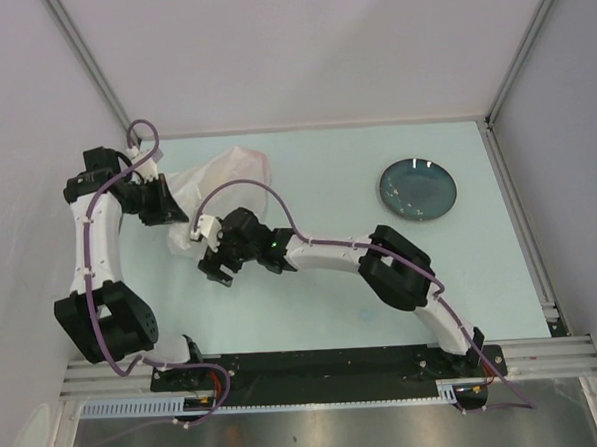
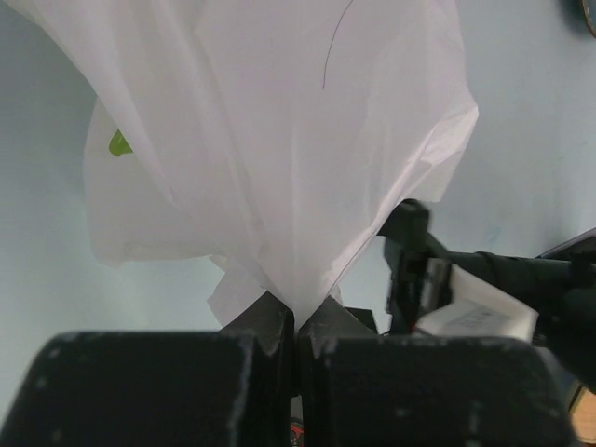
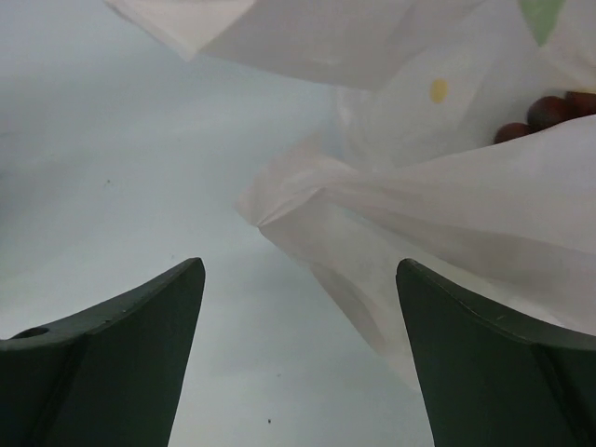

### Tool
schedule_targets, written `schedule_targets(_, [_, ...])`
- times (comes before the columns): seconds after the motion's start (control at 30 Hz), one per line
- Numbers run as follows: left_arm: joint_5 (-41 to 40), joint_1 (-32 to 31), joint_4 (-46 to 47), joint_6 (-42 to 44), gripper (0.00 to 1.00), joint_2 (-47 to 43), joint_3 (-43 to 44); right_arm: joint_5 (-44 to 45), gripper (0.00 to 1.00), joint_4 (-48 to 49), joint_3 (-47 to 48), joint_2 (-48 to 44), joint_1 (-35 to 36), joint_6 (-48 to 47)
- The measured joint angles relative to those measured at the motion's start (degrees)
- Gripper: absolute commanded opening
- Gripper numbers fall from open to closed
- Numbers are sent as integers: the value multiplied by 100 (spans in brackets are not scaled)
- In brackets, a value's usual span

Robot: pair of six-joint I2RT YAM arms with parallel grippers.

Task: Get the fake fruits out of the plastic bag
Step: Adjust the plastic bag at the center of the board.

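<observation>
The plastic bag (image 1: pixel 226 177) is thin, white and wrinkled, at the back left of the table. My left gripper (image 1: pixel 176 210) is shut on a pinched fold of the plastic bag (image 2: pixel 279 140), which fans out from its closed jaws (image 2: pixel 296 312). My right gripper (image 1: pixel 217 266) stands open just in front of the bag's near side; in the right wrist view a bag corner (image 3: pixel 307 200) lies ahead of its spread fingers (image 3: pixel 298 270). Through the film show dark red grapes (image 3: pixel 545 114), a yellow spot (image 3: pixel 438 90) and a green tip (image 2: pixel 119 144). The other fake fruits are hidden.
A round dark blue-grey plate (image 1: pixel 418 188) sits at the back right. The right arm (image 1: pixel 381 264) stretches across the table's middle towards the bag. White walls close in the left, back and right sides.
</observation>
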Motion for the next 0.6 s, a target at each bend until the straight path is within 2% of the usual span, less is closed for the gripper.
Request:
schedule_targets(0.1, [-7, 15, -79, 2, 0, 76, 63, -2, 88, 63, 260, 398, 92, -94])
schedule_targets(0.13, [-9, 15, -90, 2, 0, 83, 68, 74, 64, 151, 313, 503, 133, -138])
schedule_targets(0.2, [-7, 20, -111, 0, 0, 83, 68, 363, 24, 356, 319, 643, 199, -275])
schedule_targets(0.23, [-7, 20, -109, -2, 0, 83, 68, 522, 0, 446, 328, 680, 223, -339])
schedule_targets(0.33, [-7, 22, -103, -2, 0, 83, 68, 981, 0, 616, 382, 743, 254, -413])
schedule_targets(0.43, [-7, 20, -101, -2, 0, 90, 74, 1047, 0, 562, 271, 476, 101, -302])
schedule_targets(0.5, [13, -17, -170, 4, 0, 162, 203, 868, 0, 286, 201, 131, -192, -96])
schedule_targets(0.6, [-4, -221, -267, 118, 0, 361, 680, 483, 0, -111, 238, -612, -1054, 302])
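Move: The right gripper, open, has the plastic bag's loose near rim some 4 cm below it, about 3 cm to its left and 2 cm ahead. The bag corner in the left fingers is roughly 10 cm above the right hand, 5 cm to its left and 4 cm farther out; dark red fruits lie about 18 cm ahead, 4 cm left and 7 cm below. From the left hand the loose rim is about 13 cm down, 4 cm back and 3 cm right. Dip the right gripper about 3 cm down and a little left onto the bag's loose rim, shut the fingers to pinch it, then pull forward, up and right with growing speed, some 11 cm each forward and up, swinging the hand about 15 degrees clockwise. Keep the left fingers shut on their corner, nearly still, easing forward and up only at the end. ##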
